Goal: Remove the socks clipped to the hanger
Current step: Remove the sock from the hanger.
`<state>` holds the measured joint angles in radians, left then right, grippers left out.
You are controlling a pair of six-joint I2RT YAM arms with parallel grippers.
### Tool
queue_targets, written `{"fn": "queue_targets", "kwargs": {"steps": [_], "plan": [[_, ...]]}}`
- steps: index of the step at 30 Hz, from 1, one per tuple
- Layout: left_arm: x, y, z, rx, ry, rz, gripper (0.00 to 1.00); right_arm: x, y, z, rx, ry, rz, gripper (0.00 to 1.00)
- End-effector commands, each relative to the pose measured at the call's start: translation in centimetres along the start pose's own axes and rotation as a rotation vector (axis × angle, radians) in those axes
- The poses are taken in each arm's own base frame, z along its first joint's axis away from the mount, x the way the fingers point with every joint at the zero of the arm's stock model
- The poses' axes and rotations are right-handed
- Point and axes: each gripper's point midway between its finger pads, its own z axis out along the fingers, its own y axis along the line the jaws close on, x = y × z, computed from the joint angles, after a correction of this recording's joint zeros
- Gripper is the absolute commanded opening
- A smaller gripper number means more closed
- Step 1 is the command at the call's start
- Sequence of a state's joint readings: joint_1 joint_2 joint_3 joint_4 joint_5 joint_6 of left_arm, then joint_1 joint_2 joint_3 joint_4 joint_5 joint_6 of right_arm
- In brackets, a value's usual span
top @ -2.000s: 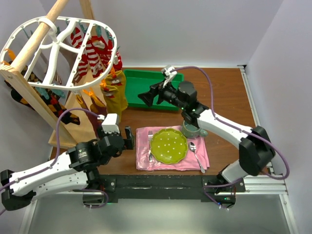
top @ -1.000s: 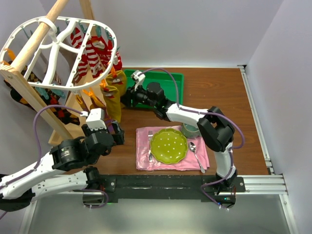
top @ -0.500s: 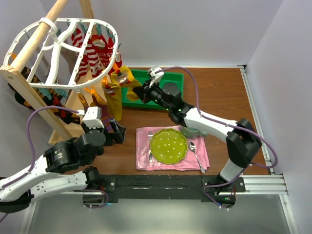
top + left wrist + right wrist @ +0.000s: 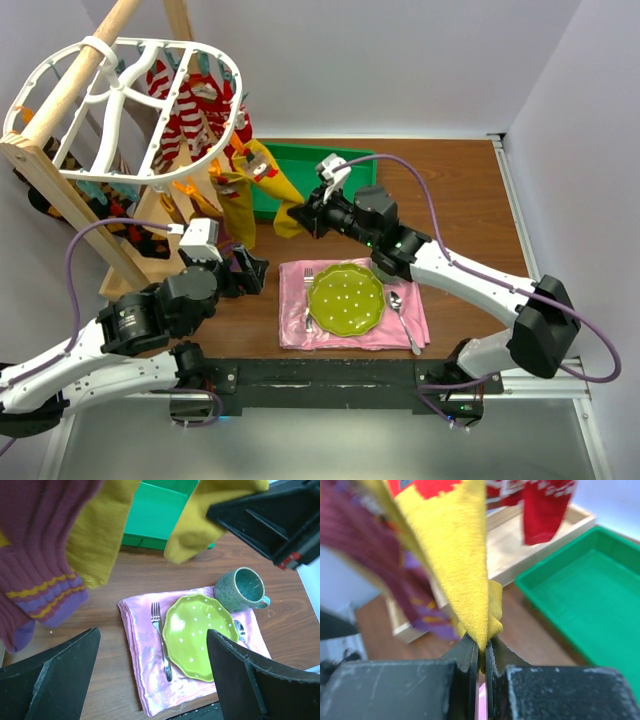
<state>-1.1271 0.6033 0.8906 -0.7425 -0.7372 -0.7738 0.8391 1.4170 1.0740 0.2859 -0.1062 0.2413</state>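
The white oval hanger hangs from a wooden pole at the top left. Red-and-white striped socks and mustard socks dangle from its right side. My right gripper is shut on the lower end of one mustard sock, which runs taut and slanted up towards the hanger. Its jaws pinch the fabric tight. My left gripper stands open just below the hanging socks, empty. In the left wrist view a maroon sock and a mustard sock hang right above its fingers.
A green tray sits behind the right gripper. On the table front lies a pink napkin with a green plate, a fork, a spoon and a mug. The wooden rack stands at the left.
My right gripper reached the mustard sock, shut on its lower end and drew it right and nearer, stretching it. The hanger swung slightly. The left arm crept towards the socks.
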Motion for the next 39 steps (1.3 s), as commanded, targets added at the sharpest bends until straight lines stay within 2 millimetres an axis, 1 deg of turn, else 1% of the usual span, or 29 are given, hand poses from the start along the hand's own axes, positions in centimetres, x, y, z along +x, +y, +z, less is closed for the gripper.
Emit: {"fn": "queue_targets", "kwargs": {"steps": [1, 3, 6, 7, 9, 12, 13, 15, 16, 22, 23, 25, 26, 30, 32, 35, 39], "plan": [[-0.5, -0.8, 0.4, 0.027, -0.032, -0.006, 0.92, 0.7, 3.8, -1.7, -0.132, 0.06, -0.037, 0.0], [-0.3, -0.8, 0.5, 0.024, -0.028, -0.002, 0.91, 0.6, 4.8, -2.1, -0.165, 0.068, -0.044, 0.0], [-0.3, -0.7, 0.5, 0.023, -0.031, -0.008, 0.9, 0.5, 5.6, -2.8, -0.199, 0.077, -0.046, 0.0], [-0.3, -0.6, 0.5, 0.022, -0.033, -0.009, 0.89, 0.4, 6.1, -3.2, -0.225, 0.086, -0.049, 0.0], [-0.4, -0.6, 0.5, 0.023, -0.038, -0.01, 0.89, 0.4, 6.3, -3.7, -0.241, 0.094, -0.056, 0.0], [-0.5, -0.5, 0.4, 0.026, -0.051, -0.024, 0.9, 0.0, 7.2, -4.6, -0.286, 0.103, -0.066, 0.0], [-0.8, -0.5, 0.2, 0.031, -0.059, -0.035, 0.9, -0.1, 8.0, -5.0, -0.326, 0.107, -0.07, 0.0], [-1.1, -0.5, 0.1, 0.038, -0.077, -0.052, 0.9, 0.0, 8.3, -5.3, -0.352, 0.118, -0.073, 0.0], [-1.4, -0.5, 0.0, 0.045, -0.088, -0.061, 0.91, 0.1, 8.8, -5.6, -0.381, 0.125, -0.072, 0.0], [-3.4, -1.1, -0.7, 0.077, -0.141, -0.092, 0.92, 1.4, 9.5, -5.8, -0.435, 0.157, -0.059, 0.0], [-4.1, -1.4, -1.0, 0.092, -0.157, -0.11, 0.92, 1.5, 9.5, -5.8, -0.437, 0.16, -0.055, 0.0], [-5.0, -1.6, -1.3, 0.099, -0.179, -0.119, 0.92, 1.6, 9.6, -5.8, -0.443, 0.161, -0.055, 0.0], [-5.9, -1.7, -1.5, 0.102, -0.202, -0.136, 0.92, 1.6, 9.7, -5.9, -0.448, 0.161, -0.054, 0.0], [-7.6, -1.8, -2.0, 0.105, -0.264, -0.165, 0.92, 1.5, 10.0, -5.8, -0.464, 0.162, -0.052, 0.0], [-8.0, -2.0, -1.9, 0.11, -0.286, -0.182, 0.93, 1.4, 10.1, -5.8, -0.473, 0.163, -0.049, 0.0], [-8.0, -2.3, -1.5, 0.114, -0.298, -0.186, 0.94, 1.7, 10.8, -5.9, -0.513, 0.175, -0.035, 0.0], [-8.1, -3.0, -1.4, 0.153, -0.313, -0.198, 0.95, 2.2, 11.0, -5.4, -0.521, 0.189, -0.029, 0.0]]}}
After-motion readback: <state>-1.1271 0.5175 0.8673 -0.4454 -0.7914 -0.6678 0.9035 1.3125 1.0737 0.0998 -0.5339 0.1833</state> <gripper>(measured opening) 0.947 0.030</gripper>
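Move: The orange clip holding the gripped yellow sock is about 9 cm ahead, 12 cm left and 15 cm above the right hand. From the left hand it is some 21 cm ahead, 2 cm left and 18 cm up. The second yellow sock hangs about 14 cm ahead, 5 cm left and 5 cm above the left hand, the purple sock 9 cm ahead, 9 cm left and 3 cm up. The yellow sock, still pinched near its toe by the shut right fingers, is drawn back towards the robot about 11 cm, fast then easing off, as that hand turns some 30 degrees counter-clockwise. The left hand, fingers kept open, barely moves at first, then rises about 6.5 cm towards the clip, tilting up. ##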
